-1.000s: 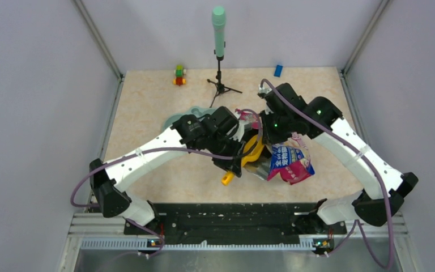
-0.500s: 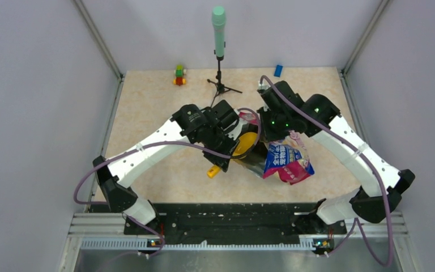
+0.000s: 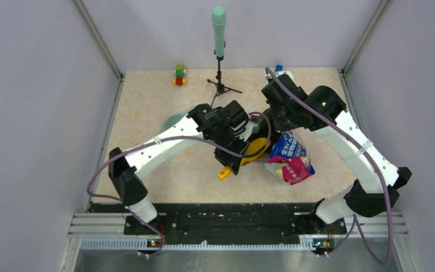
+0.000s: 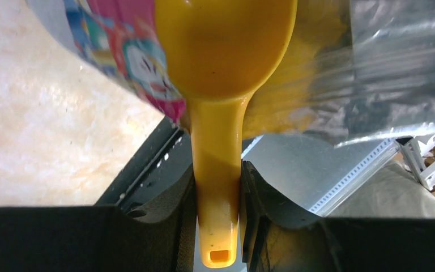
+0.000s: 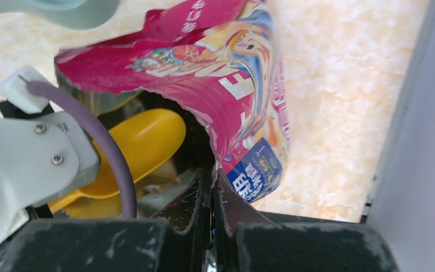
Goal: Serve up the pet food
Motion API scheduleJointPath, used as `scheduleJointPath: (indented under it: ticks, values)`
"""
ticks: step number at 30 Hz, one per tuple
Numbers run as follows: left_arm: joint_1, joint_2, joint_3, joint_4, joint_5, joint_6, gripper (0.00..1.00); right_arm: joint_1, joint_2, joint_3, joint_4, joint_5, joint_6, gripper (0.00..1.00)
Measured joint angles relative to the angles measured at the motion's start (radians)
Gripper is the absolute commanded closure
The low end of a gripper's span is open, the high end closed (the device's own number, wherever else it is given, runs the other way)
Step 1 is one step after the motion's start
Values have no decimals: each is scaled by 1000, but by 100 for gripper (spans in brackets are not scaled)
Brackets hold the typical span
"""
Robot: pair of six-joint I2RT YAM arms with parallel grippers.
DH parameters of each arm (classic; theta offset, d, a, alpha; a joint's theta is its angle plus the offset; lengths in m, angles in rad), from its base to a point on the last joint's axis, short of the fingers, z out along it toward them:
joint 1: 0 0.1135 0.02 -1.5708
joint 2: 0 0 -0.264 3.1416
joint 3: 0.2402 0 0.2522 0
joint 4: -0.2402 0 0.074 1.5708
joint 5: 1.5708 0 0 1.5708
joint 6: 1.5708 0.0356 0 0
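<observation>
My left gripper (image 3: 239,158) is shut on the handle of an orange-yellow scoop (image 3: 255,150), whose bowl reaches into the open mouth of the pink-blue-silver bag (image 3: 290,157). In the left wrist view the handle (image 4: 218,187) is pinched between both fingers, and the bowl (image 4: 224,51) lies against the bag's silver lining (image 4: 385,68). My right gripper (image 5: 212,190) is shut on the torn top edge of the bag (image 5: 238,85) and holds it up, with the scoop (image 5: 144,141) just left of it. The pet food is hidden; no kibble shows.
A teal bowl (image 3: 175,120) sits behind the left arm, and its rim (image 5: 62,8) shows in the right wrist view. A green microphone on a stand (image 3: 219,34), stacked toy blocks (image 3: 179,75) and a blue block (image 3: 278,68) stand along the back.
The left arm is nearly where it was, with the scoop's bowl still in the bag's mouth. The right arm has pulled the bag's top up and back, so the bag stands more bunched.
</observation>
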Motion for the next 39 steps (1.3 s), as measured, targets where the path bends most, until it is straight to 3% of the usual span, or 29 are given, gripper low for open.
scheduleJointPath:
  ticks: [4, 11, 15, 20, 25, 29, 35, 39]
  values:
    - [4, 64, 36, 61, 28, 7, 100, -47, 3, -15, 37, 59, -43, 100]
    - [47, 257, 261, 128, 116, 44, 100, -341, -20, -61, 182, 48, -195, 100]
    - [83, 345, 389, 103, 143, 52, 100, -354, 73, 69, 195, 60, -285, 100]
    - [151, 369, 440, 169, 162, 44, 100, -355, 197, 218, 249, 40, -344, 100]
    - [229, 369, 462, 236, 164, 48, 100, -329, 237, 233, 282, 5, -344, 100]
    - [256, 356, 402, 286, 168, 46, 100, -217, 194, 112, 338, 4, -288, 100]
    - [244, 204, 88, 329, 174, 5, 100, -130, 4, -175, 428, -60, -132, 100]
    - [231, 77, -54, 314, 173, -38, 100, -109, -84, -272, 438, -71, -45, 100]
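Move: Inside the mouth of the cat food bag, the scoop bowl lies about 8 cm right and 7 cm ahead of the left hand, which holds its handle. The bag mouth is roughly 9 cm right and 8 cm ahead of that hand, or 6 cm left, 2 cm back and 9 cm below the right hand pinching its rim. The pet bowl stands some 18 cm left, 35 cm ahead and well below the left hand. Swinging scoop and bag together, both hands sweep forward and to the right, about 15 cm out, rising 3 to 4 cm, then turn back towards the base and leftward, sinking. They finish nearer each other, the left some 10 cm forward of its start, the right about 5. The left keeps its grip on the handle, the right its pinch on the rim. ##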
